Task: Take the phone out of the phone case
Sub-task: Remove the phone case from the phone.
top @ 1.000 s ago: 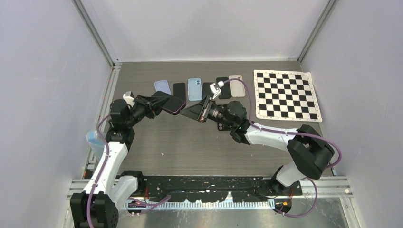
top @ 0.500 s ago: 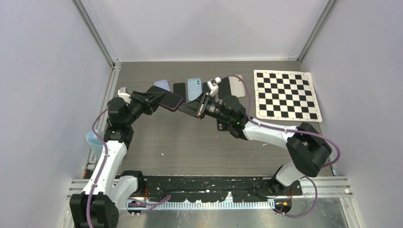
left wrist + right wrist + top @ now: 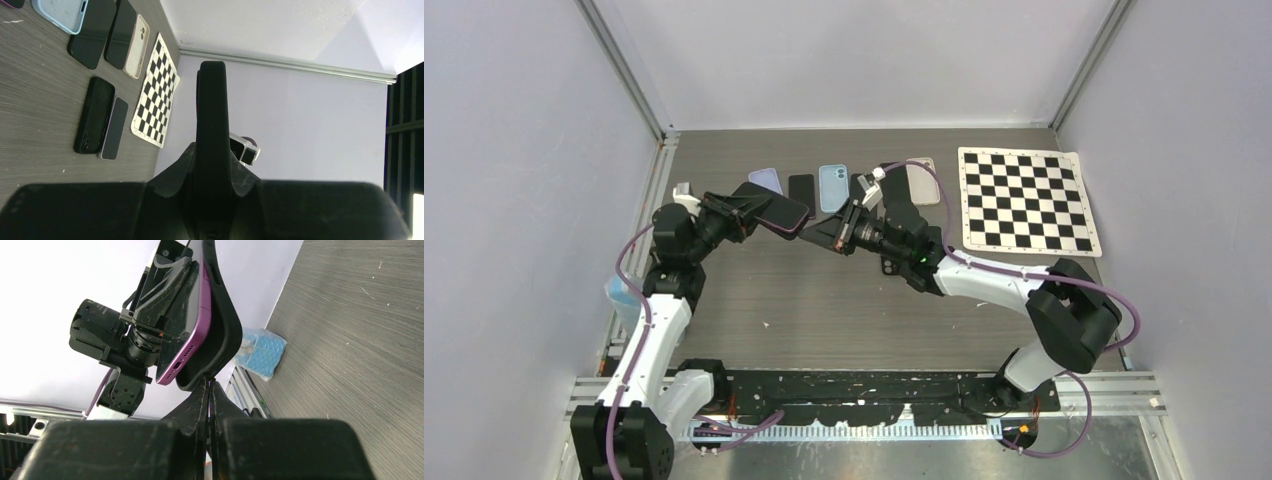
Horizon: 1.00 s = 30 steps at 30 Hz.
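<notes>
A purple phone (image 3: 184,335) sits in a black phone case (image 3: 223,327), held in the air over the table's left middle (image 3: 776,212). My left gripper (image 3: 746,213) is shut across it; in the left wrist view the black edge (image 3: 212,115) rises between the left gripper's (image 3: 212,167) fingers. My right gripper (image 3: 210,385) is shut, its tips pinching the case's bottom lip. There the case bulges away from the phone's lower end. From above, the right gripper (image 3: 812,231) meets the phone's right corner.
A row of phones and cases (image 3: 834,188) lies at the back, with a checkerboard mat (image 3: 1027,200) to its right. Another dark phone and case (image 3: 95,114) lie on the table. A blue object (image 3: 621,297) sits by the left rail.
My right gripper has closed on the case's lip. My left gripper still holds the phone.
</notes>
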Motion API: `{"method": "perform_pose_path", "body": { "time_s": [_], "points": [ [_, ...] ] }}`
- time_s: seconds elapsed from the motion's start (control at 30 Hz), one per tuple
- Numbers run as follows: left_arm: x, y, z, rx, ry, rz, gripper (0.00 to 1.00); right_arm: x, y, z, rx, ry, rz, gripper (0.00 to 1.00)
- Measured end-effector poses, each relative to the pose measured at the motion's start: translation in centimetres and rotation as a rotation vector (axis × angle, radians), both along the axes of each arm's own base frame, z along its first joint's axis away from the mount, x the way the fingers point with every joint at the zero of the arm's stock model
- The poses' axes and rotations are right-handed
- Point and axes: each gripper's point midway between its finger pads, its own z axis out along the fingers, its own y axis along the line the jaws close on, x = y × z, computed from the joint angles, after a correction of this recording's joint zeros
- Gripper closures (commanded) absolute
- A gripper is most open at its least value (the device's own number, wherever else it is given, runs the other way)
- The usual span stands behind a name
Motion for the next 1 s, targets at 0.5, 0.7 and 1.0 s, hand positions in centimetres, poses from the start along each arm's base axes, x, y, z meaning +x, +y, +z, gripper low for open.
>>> {"method": "perform_pose_path", "body": {
  "time_s": [0.5, 0.7, 1.0],
  "points": [
    [-1.9, -2.5, 0.9, -0.05, -0.002, -0.14, 1.0, -3.3, -2.4, -0.5, -0.028, -0.178, 0.071, 0.22],
    [-2.0, -2.6, 1.0, -0.065, 0.005, -0.146, 1.0, -3.8, -2.9, 1.3, 0.02, -0.224, 0.067, 0.22],
    [-2.0, -2.7, 1.2, -0.073, 0.002, -0.151, 1.0, -3.3, -3.3, 2.8, 0.112, -0.194, 0.02, 0.23]
  ]
}}
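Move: The right fingers are shut on the rim at the near end of the phone case, whose middle lies about 5 cm ahead and 5 cm to this hand's left, roughly level with it. The empty blue case lies on the table about 27 cm ahead and 2 cm to the right, and a loose black case about 7 cm ahead and 16 cm to the right, both some 24 cm below. The left hand grips the phone in its case, whose middle is about 1 cm back and 2 cm to its right, just below. The right hand spreads its fingers wide, letting go of the pinched case rim, and backs off about 3 cm back and 3 cm to the right, dipping slightly before rising nearly 3 cm and rolling some 10 degrees, to hover open just off the case's near end. The left hand keeps its grip on the phone and carries it about 3 cm to the right and back, the same way as the right hand, turning slightly clockwise before it settles. ##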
